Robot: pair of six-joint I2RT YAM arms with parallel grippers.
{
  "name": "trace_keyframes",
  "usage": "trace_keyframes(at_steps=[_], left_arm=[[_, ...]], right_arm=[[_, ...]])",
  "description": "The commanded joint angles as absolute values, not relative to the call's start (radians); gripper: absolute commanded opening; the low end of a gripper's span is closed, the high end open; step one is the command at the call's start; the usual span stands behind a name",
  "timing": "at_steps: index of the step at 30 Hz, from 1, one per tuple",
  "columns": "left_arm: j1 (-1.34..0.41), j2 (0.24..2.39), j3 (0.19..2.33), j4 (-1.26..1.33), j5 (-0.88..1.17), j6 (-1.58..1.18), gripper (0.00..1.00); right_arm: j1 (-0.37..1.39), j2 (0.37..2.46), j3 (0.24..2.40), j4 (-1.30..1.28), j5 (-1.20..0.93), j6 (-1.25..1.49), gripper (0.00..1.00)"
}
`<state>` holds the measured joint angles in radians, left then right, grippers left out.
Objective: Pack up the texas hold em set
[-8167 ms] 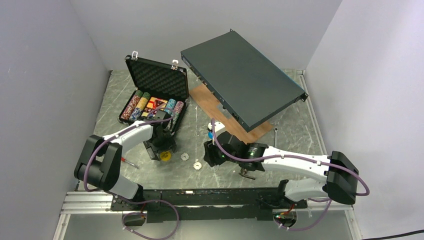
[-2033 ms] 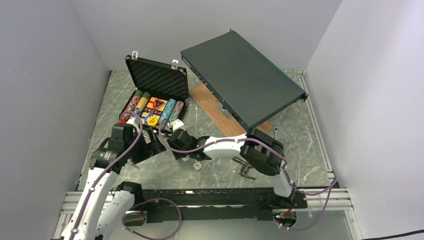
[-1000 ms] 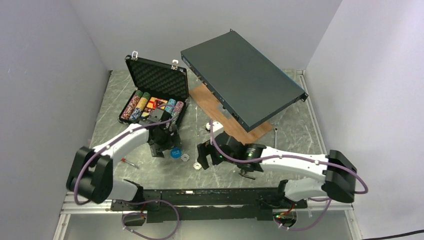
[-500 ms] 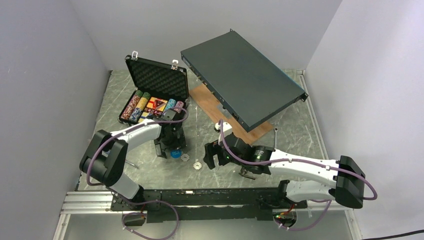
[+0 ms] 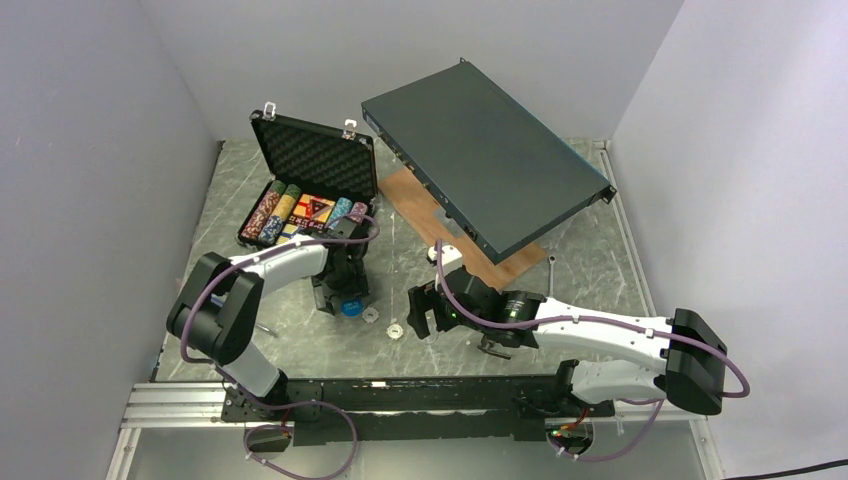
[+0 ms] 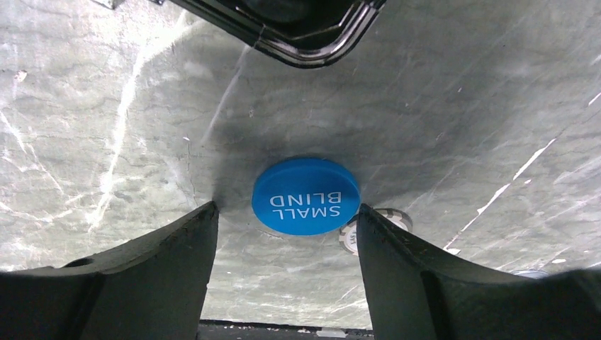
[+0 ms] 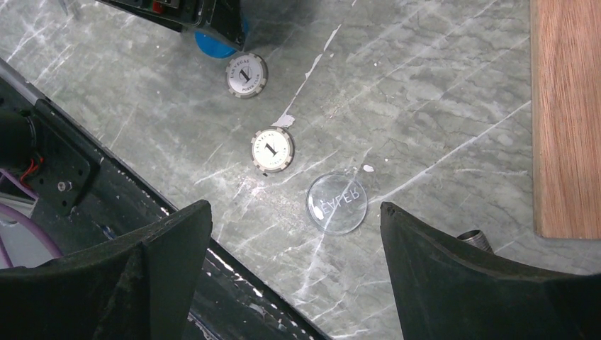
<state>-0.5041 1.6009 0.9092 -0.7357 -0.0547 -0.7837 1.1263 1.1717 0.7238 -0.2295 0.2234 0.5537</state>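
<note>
The texas hold em set's black briefcase [image 5: 312,160] lies open at the back left, with rows of chips [image 5: 272,212] in its tray. A blue "SMALL BLIND" disc [image 6: 306,195] lies flat on the marble in front of the case. My left gripper [image 6: 285,207] is lowered over it, open, with a finger on each side and the disc just past the tips. Two white chips [image 7: 246,75] [image 7: 272,150] and a clear dealer disc [image 7: 336,204] lie on the marble. My right gripper [image 7: 294,207] hovers open above them, holding nothing.
A large dark-grey metal box [image 5: 485,170] leans over a wooden board [image 5: 440,225] at the back right. A metal fitting with a threaded end lies under the right arm and a wrench [image 5: 551,266] lies near the board. The black front rail [image 7: 71,170] borders the near table edge.
The left gripper has settled over the blue disc and its jaws have narrowed around it. The right gripper has shifted slightly to the right.
</note>
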Motion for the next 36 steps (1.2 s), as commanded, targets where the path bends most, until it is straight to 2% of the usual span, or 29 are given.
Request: trace_keyframes(at_steps=[1, 7, 16, 23, 25, 30, 36], left_arm=[[-0.527, 1.616, 0.926, -0.734, -0.095, -0.812, 0.73], [-0.549, 1.64, 0.926, -0.739, -0.111, -0.828, 0.7], [-0.552, 1.68, 0.955, -0.756, -0.147, -0.804, 0.59], [-0.552, 1.711, 0.982, -0.772, -0.162, -0.778, 0.66], [-0.552, 1.722, 0.984, -0.768, -0.158, -0.774, 0.65], [-0.552, 1.728, 0.971, -0.741, -0.146, -0.762, 0.6], [-0.552, 1.702, 0.969, -0.727, -0.147, -0.729, 0.46]], right_arm=[[1.122, 1.161, 0.732, -0.194, 0.227, 0.561, 0.9], [1.12, 1.168, 0.735, -0.19, 0.223, 0.558, 0.89], [1.12, 1.152, 0.726, -0.197, 0.222, 0.564, 0.89], [1.12, 1.134, 0.72, -0.203, 0.226, 0.57, 0.89], [1.118, 1.131, 0.717, -0.206, 0.225, 0.573, 0.89], [1.119, 1.127, 0.709, -0.205, 0.221, 0.58, 0.89], [1.119, 1.127, 0.711, -0.204, 0.22, 0.581, 0.89]])
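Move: The blue small blind disc lies flat on the table between the left hand's open fingertips, about 1 cm right of the hand point, level with it fore and aft and roughly 1 cm below. A "1" chip sits against its right edge, some 5 cm right and 1 cm back of the hand; a second is about 11 cm right and 5 cm back. The open case's middle is 20 cm ahead, 9 cm left. From the right hand the disc lies about 8 cm ahead, 17 cm left, 11 cm below. The small blind disc is closed upon from both sides by the left fingers, which narrow from about three quarters open to half open in two steps, easing a touch between them, until the tips pinch its left and right edges. The left hand stays low over the disc, shifting barely 1 cm to the right to centre on it and tilting about 5 degrees. ##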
